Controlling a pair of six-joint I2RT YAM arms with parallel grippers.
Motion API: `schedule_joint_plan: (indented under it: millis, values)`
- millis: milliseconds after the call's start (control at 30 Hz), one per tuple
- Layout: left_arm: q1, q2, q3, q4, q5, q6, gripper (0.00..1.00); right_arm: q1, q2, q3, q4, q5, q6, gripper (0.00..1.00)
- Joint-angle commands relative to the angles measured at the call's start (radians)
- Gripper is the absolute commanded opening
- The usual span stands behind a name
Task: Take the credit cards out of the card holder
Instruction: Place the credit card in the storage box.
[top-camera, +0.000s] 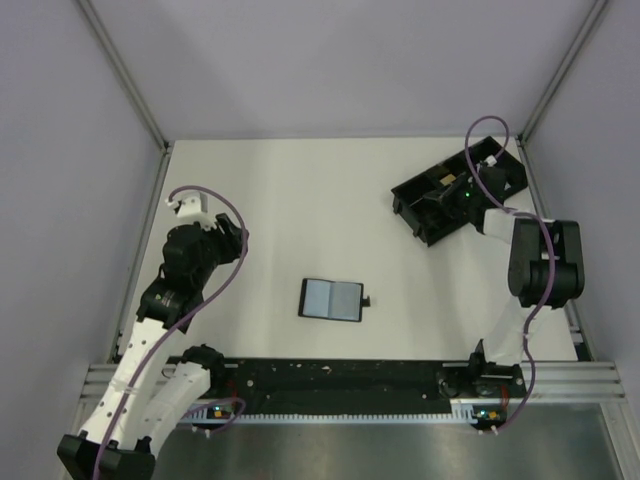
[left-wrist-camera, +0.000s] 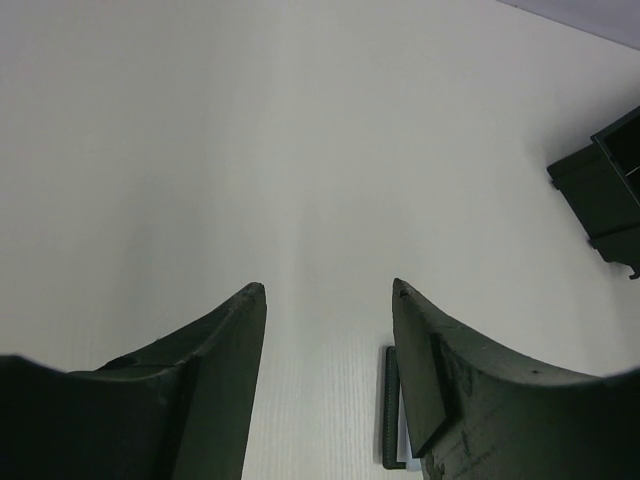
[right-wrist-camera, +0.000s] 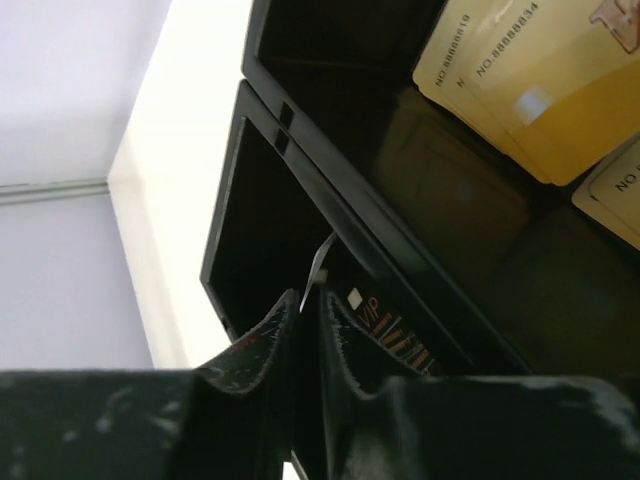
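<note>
The card holder (top-camera: 331, 299) lies open and flat at the table's middle, its blue-grey inside facing up. The left wrist view catches only its dark edge (left-wrist-camera: 391, 410). My left gripper (top-camera: 232, 238) hovers to its left, open and empty (left-wrist-camera: 327, 288). My right gripper (top-camera: 450, 192) reaches down into the long black tray (top-camera: 495, 172) at the back right. Its fingers (right-wrist-camera: 308, 297) stand almost together, and the thin pale edge of a credit card (right-wrist-camera: 320, 262) rises between their tips. A black credit card marked VIP (right-wrist-camera: 395, 335) lies in that compartment, and several gold ones (right-wrist-camera: 520, 95) lie in a neighbouring one.
Metal frame posts and grey walls close in the table on the left, right and back. The black rail (top-camera: 340, 375) carrying the arm bases runs along the near edge. The tray's dividers (right-wrist-camera: 330, 175) stand close around my right fingers.
</note>
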Motion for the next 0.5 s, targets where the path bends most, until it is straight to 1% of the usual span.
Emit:
schedule_joint_plan:
  millis: [0, 167, 267, 333, 433, 467]
  values:
    - [0.008, -0.01, -0.002, 0.045, 0.018, -0.002, 0.58, 0.016, -0.025, 0.015, -0.066, 0.068, -0.035, 0.19]
    - [0.008, -0.004, -0.004, 0.043, 0.038, -0.002, 0.58, 0.019, -0.11, 0.003, -0.173, 0.112, -0.116, 0.3]
    - [0.006, 0.014, -0.002, 0.046, 0.081, -0.001, 0.58, 0.024, -0.179, -0.002, -0.253, 0.143, -0.166, 0.36]
    - [0.006, 0.03, -0.008, 0.063, 0.165, 0.007, 0.58, 0.031, -0.241, -0.006, -0.316, 0.163, -0.196, 0.44]
    - [0.005, 0.062, -0.005, 0.072, 0.271, -0.031, 0.58, 0.054, -0.356, -0.013, -0.383, 0.181, -0.253, 0.56]
    - [0.003, 0.072, -0.007, 0.071, 0.305, -0.043, 0.59, 0.098, -0.387, -0.02, -0.402, 0.185, -0.262, 0.57]
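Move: The storage box's near-left compartment, with black VIP cards in it, lies just under the right hand: some 4 cm below, 1 cm left and 1 cm back. The yellow cards are about 8 cm right and 3 ahead of the hand, and the white cards roughly 16 right and 8 ahead. From the left hand the compartment is some 18 cm ahead, 48 right and 18 below, and the open card holder 7 back, 21 right and 20 below. The right hand spreads its nearly shut fingers to about half open, letting go of the credit card, and dips about 1 cm into the near-left compartment before easing back some 4 cm towards the base and rising about 4 cm from its lowest point, its left side rolling down some 10 degrees as the empty fingers leave the compartment. The left hand, its fingers staying half open, sets off late to the right by about 2.5 cm towards the card holder, sinking slightly and turning a little clockwise. ##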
